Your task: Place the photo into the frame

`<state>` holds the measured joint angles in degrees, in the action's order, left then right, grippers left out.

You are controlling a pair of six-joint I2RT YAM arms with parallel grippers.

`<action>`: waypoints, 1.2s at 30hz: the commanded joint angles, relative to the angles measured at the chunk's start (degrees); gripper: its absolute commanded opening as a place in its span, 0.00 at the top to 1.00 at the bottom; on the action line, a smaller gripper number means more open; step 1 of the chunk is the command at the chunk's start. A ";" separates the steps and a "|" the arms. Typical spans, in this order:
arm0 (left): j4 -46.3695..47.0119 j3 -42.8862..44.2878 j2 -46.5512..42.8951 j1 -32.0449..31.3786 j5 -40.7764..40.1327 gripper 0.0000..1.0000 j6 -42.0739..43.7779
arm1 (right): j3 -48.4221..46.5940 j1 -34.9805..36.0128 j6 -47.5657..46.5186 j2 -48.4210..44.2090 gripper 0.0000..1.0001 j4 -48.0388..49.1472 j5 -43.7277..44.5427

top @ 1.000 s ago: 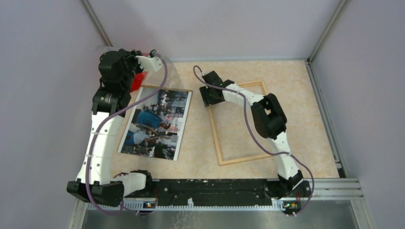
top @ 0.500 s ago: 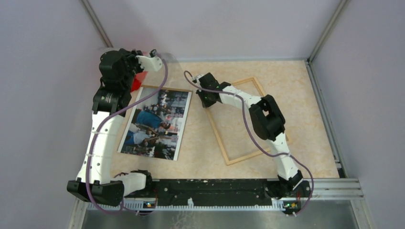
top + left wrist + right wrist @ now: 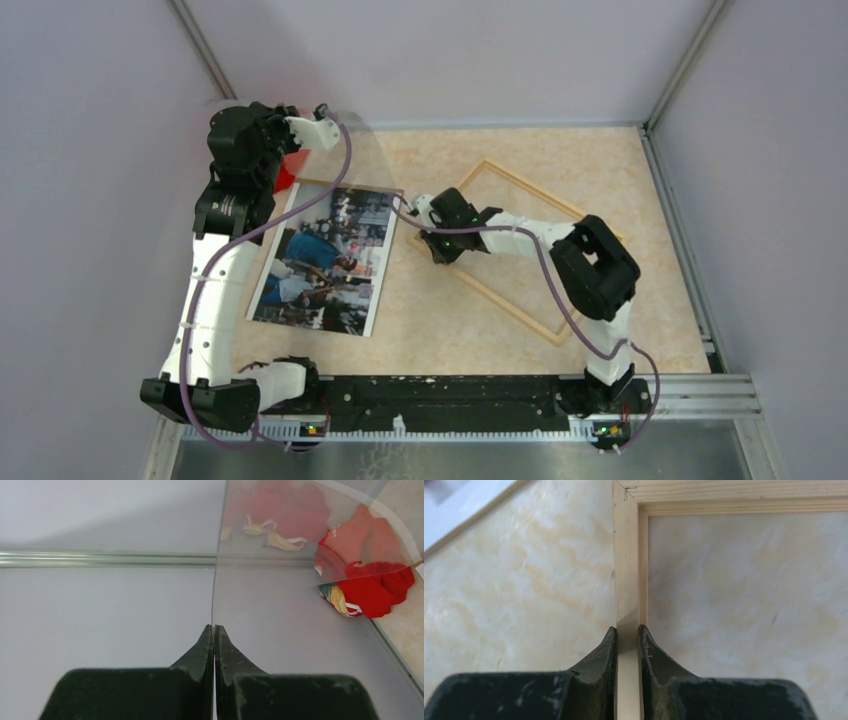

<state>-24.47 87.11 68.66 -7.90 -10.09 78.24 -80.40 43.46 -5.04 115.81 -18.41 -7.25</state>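
Note:
The photo (image 3: 325,258) lies face up on the table at the left, a brown board edge showing along its far side. The light-wood frame (image 3: 530,187) lies skewed on the table's middle right. My right gripper (image 3: 440,238) is shut on the frame's rail near its left corner; in the right wrist view the rail (image 3: 628,570) runs straight out between the closed jaws of the right gripper (image 3: 628,629). My left gripper (image 3: 214,626) is raised at the back left, shut on the edge of a clear pane (image 3: 300,605), which stands up above the table (image 3: 355,150).
A red bundle (image 3: 290,170) sits in the back left corner behind the pane, seen through it in the left wrist view (image 3: 375,587). Grey walls close in the table on three sides. The photo's white border (image 3: 454,502) lies just left of the frame's corner.
My right gripper closed on the frame's rail and drew it toward me and the photo; the frame swung round to lie diagonally. The left arm and the pane stayed put.

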 commanded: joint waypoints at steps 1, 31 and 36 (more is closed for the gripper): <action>2.53 -0.09 -1.49 0.32 0.52 1.00 0.69 | 12.09 4.60 4.02 -9.74 0.97 2.80 -2.75; -6.23 -10.61 -19.03 0.25 62.52 1.00 34.58 | 31.13 -26.57 64.28 -31.87 0.14 29.61 -34.51; -7.47 -9.05 -19.71 0.25 66.34 1.00 42.04 | 34.90 -25.44 74.02 -28.35 0.13 40.25 -34.68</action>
<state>-32.71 74.96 49.52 -7.86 46.50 111.31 -45.93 16.82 58.74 86.52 9.39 -39.03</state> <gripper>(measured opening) 0.006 0.863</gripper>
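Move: The right fingers already pinch the frame's rail near its left corner, which lies some 6 cm left and 4 cm ahead of them; the frame's middle is about 19 cm right and 1 cm ahead. Level with that hand, about 27 cm left, is the photo. From the left hand, holding the clear sheet high, the frame's middle lies roughly 49 cm right, 3 cm back and 44 cm below; the photo is 3 cm right, 4 cm back, as far down. Still pinching the rail, the right hand drags the frame back towards the base by about 13 cm, then opens wide and lets go, rises some 20 cm while going forward and right, tilting strongly, and sinks about halfway again over the frame. The left hand keeps the clear sheet and swings right and back towards the frame, turning clockwise, dipping and regaining its height. ##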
